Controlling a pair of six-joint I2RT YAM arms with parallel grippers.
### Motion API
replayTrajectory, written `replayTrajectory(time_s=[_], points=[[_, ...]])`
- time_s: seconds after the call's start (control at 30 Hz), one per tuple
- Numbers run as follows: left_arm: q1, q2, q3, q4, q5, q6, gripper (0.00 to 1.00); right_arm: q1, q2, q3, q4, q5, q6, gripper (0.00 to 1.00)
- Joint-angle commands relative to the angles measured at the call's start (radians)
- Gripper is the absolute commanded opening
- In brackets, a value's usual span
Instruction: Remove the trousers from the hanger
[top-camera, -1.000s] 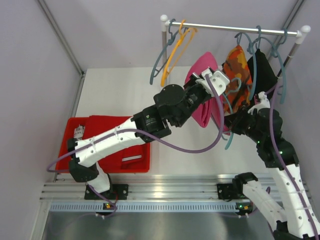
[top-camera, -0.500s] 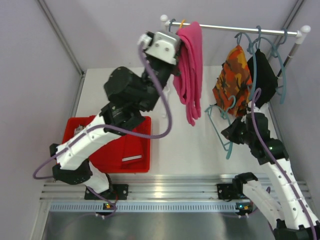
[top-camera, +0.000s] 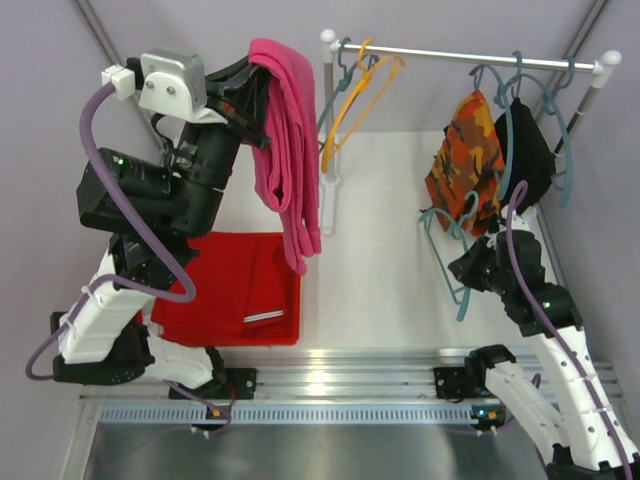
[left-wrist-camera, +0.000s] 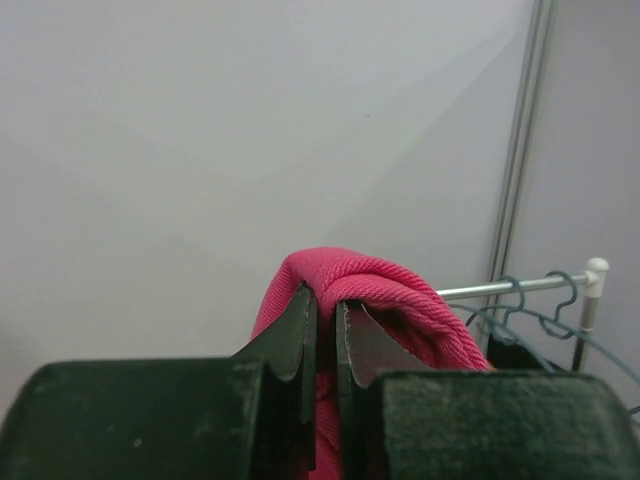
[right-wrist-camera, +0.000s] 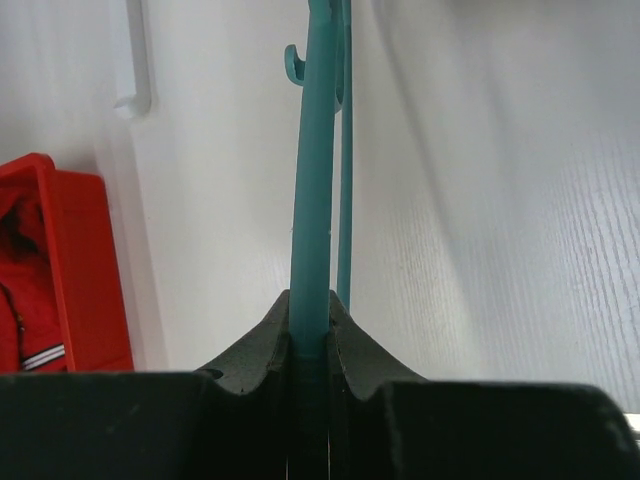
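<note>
My left gripper (top-camera: 247, 82) is raised high at the upper left, shut on the fold of the magenta pink trousers (top-camera: 288, 150), which hang free above the red bin. In the left wrist view the jaws (left-wrist-camera: 325, 300) pinch the pink trousers (left-wrist-camera: 400, 295). My right gripper (top-camera: 460, 270) is shut on an empty teal hanger (top-camera: 461, 300) held low over the table; in its wrist view the hanger (right-wrist-camera: 315, 150) runs straight up from the gripper (right-wrist-camera: 318, 305). Orange camouflage trousers (top-camera: 465, 155) and black trousers (top-camera: 525, 150) hang on hangers from the rail (top-camera: 450, 52).
A red bin (top-camera: 290, 335) at the near left holds red trousers (top-camera: 225, 285); its wall (right-wrist-camera: 70, 260) shows in the right wrist view. Empty orange and teal hangers (top-camera: 352, 95) hang at the rail's left end. The rail's white post (top-camera: 327, 130) stands beside the pink cloth.
My left arm swung up and left, carrying the pink trousers off their hanger and away from the rail to above the red bin. The right gripper drew back slightly with the teal hanger.
</note>
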Motion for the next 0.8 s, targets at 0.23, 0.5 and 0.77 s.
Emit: replayTrajectory(time_s=[0.23, 0.5, 0.77], points=[[0.0, -0.225, -0.238, 0.03, -0.389, 0.211, 0.0, -0.014, 0.026, 0.028, 0.033, -0.016, -0.03, 0.0], [0.0, -0.377, -0.418, 0.097, -0.551, 0.316, 0.0, -0.012, 0.048, 0.026, 0.046, -0.013, -0.035, 0.0], [0.0, -0.514, -0.541, 0.129, -0.733, 0.495, 0.0, -0.012, 0.061, 0.014, 0.043, 0.001, -0.061, 0.0]])
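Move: The left gripper holds the pink trousers high up. The middle of the red tray they are going to is about 20 cm to its left, some 3 cm ahead and roughly 68 cm below, with the red trousers lying in it 16 cm to the gripper's left, 3 cm ahead. The empty yellow hanger is about 27 cm ahead, 17 cm right and 28 cm below. From the right gripper, the tray is some 49 cm left, 4 cm ahead and 18 cm below. Keep the pink trousers pinched in the left gripper and swing them left, about 20 cm, while sinking some 13 cm towards the red tray; take most of the drop in the first half and finish nearly level. Turn the wrist counter-clockwise by roughly 35 degrees as you go and tip the upward-pointing fingers down. ##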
